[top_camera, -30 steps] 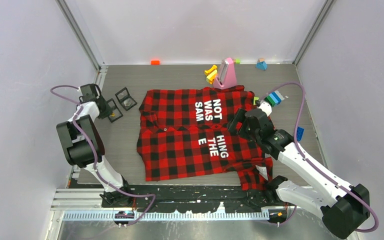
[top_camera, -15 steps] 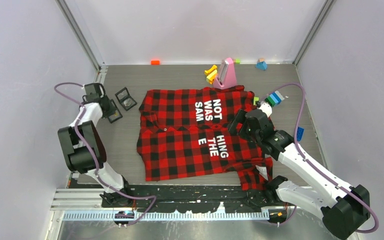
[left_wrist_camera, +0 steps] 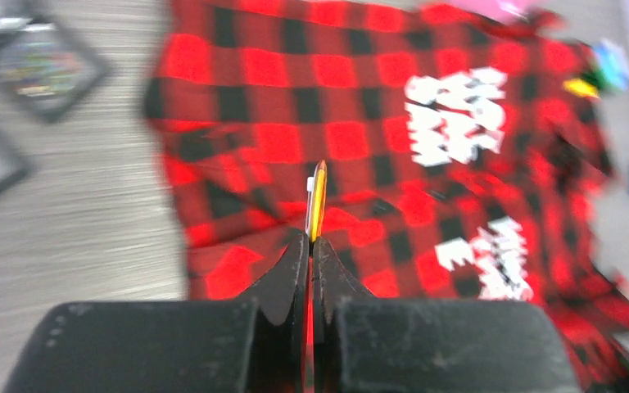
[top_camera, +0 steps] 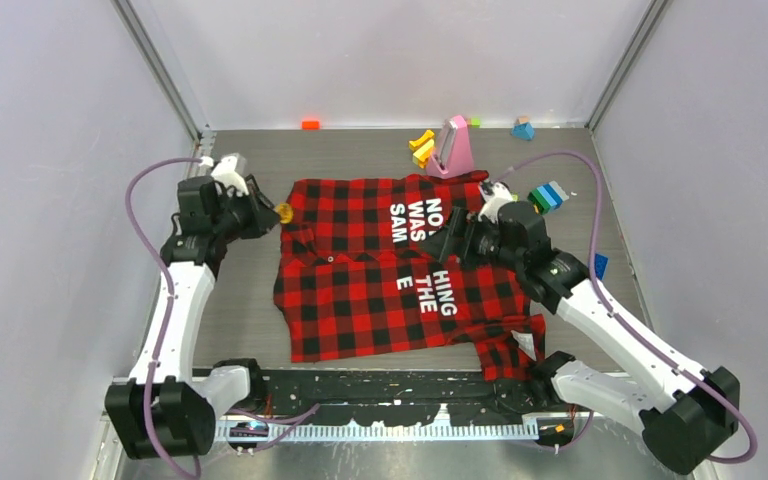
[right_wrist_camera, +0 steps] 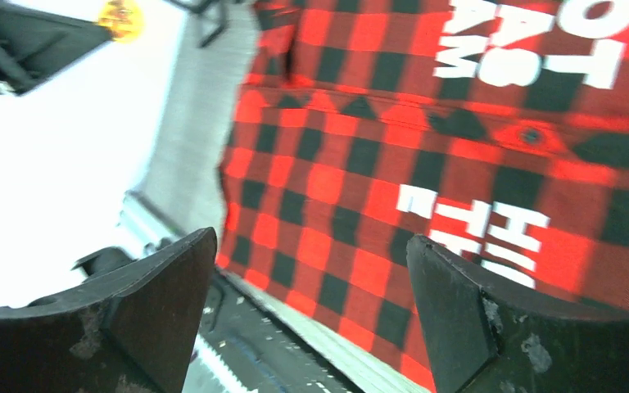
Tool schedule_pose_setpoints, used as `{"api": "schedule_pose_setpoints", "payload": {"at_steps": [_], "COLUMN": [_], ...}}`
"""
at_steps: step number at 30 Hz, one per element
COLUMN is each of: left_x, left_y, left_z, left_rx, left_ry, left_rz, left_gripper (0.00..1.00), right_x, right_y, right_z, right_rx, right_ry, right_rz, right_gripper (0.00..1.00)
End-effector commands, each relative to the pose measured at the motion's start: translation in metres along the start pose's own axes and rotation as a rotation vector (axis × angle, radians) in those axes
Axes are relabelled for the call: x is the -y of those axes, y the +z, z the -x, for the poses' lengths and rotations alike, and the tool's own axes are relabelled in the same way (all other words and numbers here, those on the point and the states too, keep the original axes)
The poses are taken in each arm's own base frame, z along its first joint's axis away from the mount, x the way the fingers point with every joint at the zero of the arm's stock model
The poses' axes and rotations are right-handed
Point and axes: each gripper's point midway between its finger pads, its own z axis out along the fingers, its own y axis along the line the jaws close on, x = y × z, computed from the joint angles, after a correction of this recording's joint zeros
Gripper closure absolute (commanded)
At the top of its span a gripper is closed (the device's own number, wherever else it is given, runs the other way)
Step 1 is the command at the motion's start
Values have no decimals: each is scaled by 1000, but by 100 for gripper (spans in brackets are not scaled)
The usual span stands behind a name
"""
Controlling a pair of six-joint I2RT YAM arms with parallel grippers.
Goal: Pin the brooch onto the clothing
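The clothing (top_camera: 380,270) is a red-and-black check shirt with white lettering, spread flat mid-table; it also fills the left wrist view (left_wrist_camera: 377,139) and the right wrist view (right_wrist_camera: 426,147). My left gripper (top_camera: 272,215) hovers at the shirt's far-left corner, shut on the brooch (top_camera: 285,212), a small yellow-orange disc. Seen edge-on, the brooch (left_wrist_camera: 318,201) sticks out from the left gripper (left_wrist_camera: 310,241). My right gripper (top_camera: 440,243) hangs open above the lettering, nothing between its fingers (right_wrist_camera: 311,246). The brooch (right_wrist_camera: 120,18) shows at the top left of the right wrist view.
Two black framed trays (left_wrist_camera: 41,61) lie on the table left of the shirt. A pink stand (top_camera: 453,147), yellow blocks (top_camera: 422,150), an orange block (top_camera: 310,124) and a blue block (top_camera: 523,128) sit along the back. Coloured blocks (top_camera: 547,196) lie right of the shirt.
My left arm has lifted from the trays and swung right to the shirt's corner, shut on the brooch. My right gripper has moved left over the lettering, still open.
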Motion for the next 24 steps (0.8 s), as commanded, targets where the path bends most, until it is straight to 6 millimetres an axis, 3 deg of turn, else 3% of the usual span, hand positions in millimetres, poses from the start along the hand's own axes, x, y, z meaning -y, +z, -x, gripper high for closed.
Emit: {"api": "schedule_pose_setpoints", "payload": {"at_steps": [1, 4, 7, 14, 24], "left_x": [109, 154, 173, 185, 187], "left_y": [-35, -57, -74, -95, -98], "left_z": [-35, -41, -44, -45, -42], "left_rx": [-131, -167, -208, -256, -267], "left_ry": [23, 26, -20, -38, -43], "left_rz": [-554, -778, -940, -1061, -1076], "left_gripper": [100, 100, 100, 100, 100], "right_x": [-87, -110, -130, -158, -183], "right_y": [-6, -2, -7, -4, 12], "right_z": [20, 26, 35, 26, 10], "right_rx": [-43, -68, -56, -145, -231], "right_ry": [-57, -3, 6, -20, -74], "right_rz": [403, 511, 616, 706, 740], "right_gripper": [12, 19, 22, 32, 53]}}
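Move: The left hand already pinches the brooch just beyond its fingertips and takes it to the open right gripper, which lies about 34 cm to its right, 9 cm back and 2 cm lower. The clothing's middle is some 30 cm right of the left hand, 3 cm back and 17 cm below. From the right hand the brooch is about 33 cm left, 9 cm ahead and a little above, with the lower white lettering nearly under that hand: 3 cm ahead, 1 cm left, 15 cm down. Keeping its pinch on the brooch, the left hand swings it right and back, about 15 and 12 cm, while rising some 6 cm and turning clockwise with a roll until its fingers point right at the other gripper. The right hand comes to meet it, about 13 cm left and 9 cm up, turning some 30 degrees counter-clockwise and rolling left side up, as its fingers close to half open; no touch of the brooch can be seen. ##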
